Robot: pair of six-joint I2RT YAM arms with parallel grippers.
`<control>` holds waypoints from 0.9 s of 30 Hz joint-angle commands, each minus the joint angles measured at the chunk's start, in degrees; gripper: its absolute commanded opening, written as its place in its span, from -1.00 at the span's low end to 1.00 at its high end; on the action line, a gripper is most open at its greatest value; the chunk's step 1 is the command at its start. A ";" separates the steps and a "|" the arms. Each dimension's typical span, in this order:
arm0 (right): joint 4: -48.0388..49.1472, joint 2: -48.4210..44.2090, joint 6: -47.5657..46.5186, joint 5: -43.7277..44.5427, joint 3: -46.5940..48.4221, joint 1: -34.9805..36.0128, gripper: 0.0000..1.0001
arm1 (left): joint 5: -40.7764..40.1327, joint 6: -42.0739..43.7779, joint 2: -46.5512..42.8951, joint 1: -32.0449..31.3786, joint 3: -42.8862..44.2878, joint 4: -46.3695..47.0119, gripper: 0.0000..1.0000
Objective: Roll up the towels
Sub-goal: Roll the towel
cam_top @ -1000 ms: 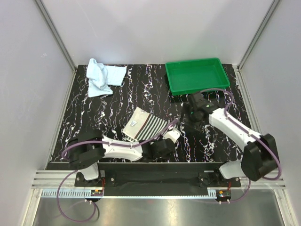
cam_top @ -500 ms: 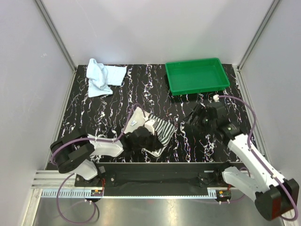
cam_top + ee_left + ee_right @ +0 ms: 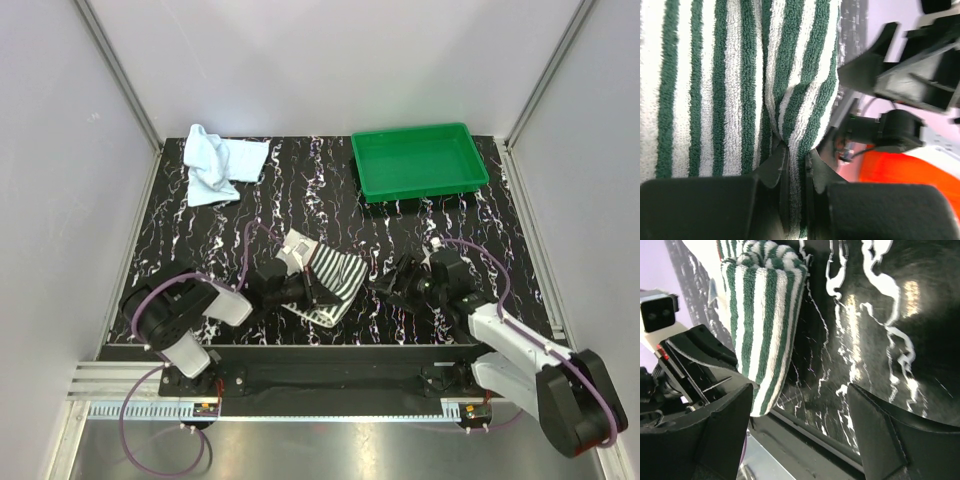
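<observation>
The green-and-white striped towel point(image 3: 330, 277) lies partly rolled near the table's front middle; it also shows in the left wrist view point(image 3: 730, 85) and the right wrist view point(image 3: 762, 315). My left gripper point(image 3: 300, 290) is shut on a pinched fold of it point(image 3: 792, 165). My right gripper point(image 3: 392, 285) is open and empty, low over the table just right of the striped towel, pointing left at it. The pale blue towel point(image 3: 218, 165) lies crumpled at the back left, apart from both grippers.
A green plastic tray point(image 3: 420, 160) stands at the back right. The table's front edge and rail point(image 3: 805, 430) run just under the striped towel. White walls enclose the table on three sides.
My left gripper has swung left and lower, still gripping the striped towel, which is now more bundled. My right arm has dropped and pulled forward toward the towel's right side.
</observation>
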 commanded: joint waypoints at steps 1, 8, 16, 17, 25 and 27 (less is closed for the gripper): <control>15.65 2.95 2.46 -3.86 -0.77 0.94 0.65 | 6.60 -5.86 2.08 1.29 1.43 4.16 -1.00; 26.11 10.95 3.08 -3.16 -1.12 4.01 0.65 | 8.81 -9.72 7.26 3.49 0.82 7.48 -1.00; 30.60 22.81 3.43 0.88 2.13 9.90 0.55 | 9.34 -13.42 10.78 4.46 -0.94 13.91 -1.00; 31.30 24.22 3.69 1.15 2.04 10.08 0.52 | 9.25 -13.69 10.70 4.64 -1.11 14.00 -1.00; 37.36 30.55 5.27 2.29 2.31 10.70 0.09 | 9.51 -15.97 11.22 4.81 -2.61 19.17 -1.00; 38.94 32.05 5.71 2.38 2.74 10.79 -0.07 | 9.34 -16.15 11.31 4.81 -2.87 19.80 -1.00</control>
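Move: About 8 cm to the right hand's left, 1 cm ahead and 4 cm below it lies the right edge of the striped towel; the left gripper pinches the towel 12 cm to that hand's left and 3 cm back. The towel's pale end sits some 18 cm left and 7 cm ahead of the right hand, the green bin 25 cm ahead and 6 cm right. From the left hand, the edge is roughly 4 cm ahead, 4 cm right and 3 cm below. Reaching left towards the towel's edge beside the left gripper, the right hand travels about 7 cm, level at first and then sinking some 3 cm. Its wide-open fingers come around the striped edge and close to roughly half, still short of a shut grip. The left hand keeps its pinch on the fold, settling about 1 cm and turning some 15 degrees. ##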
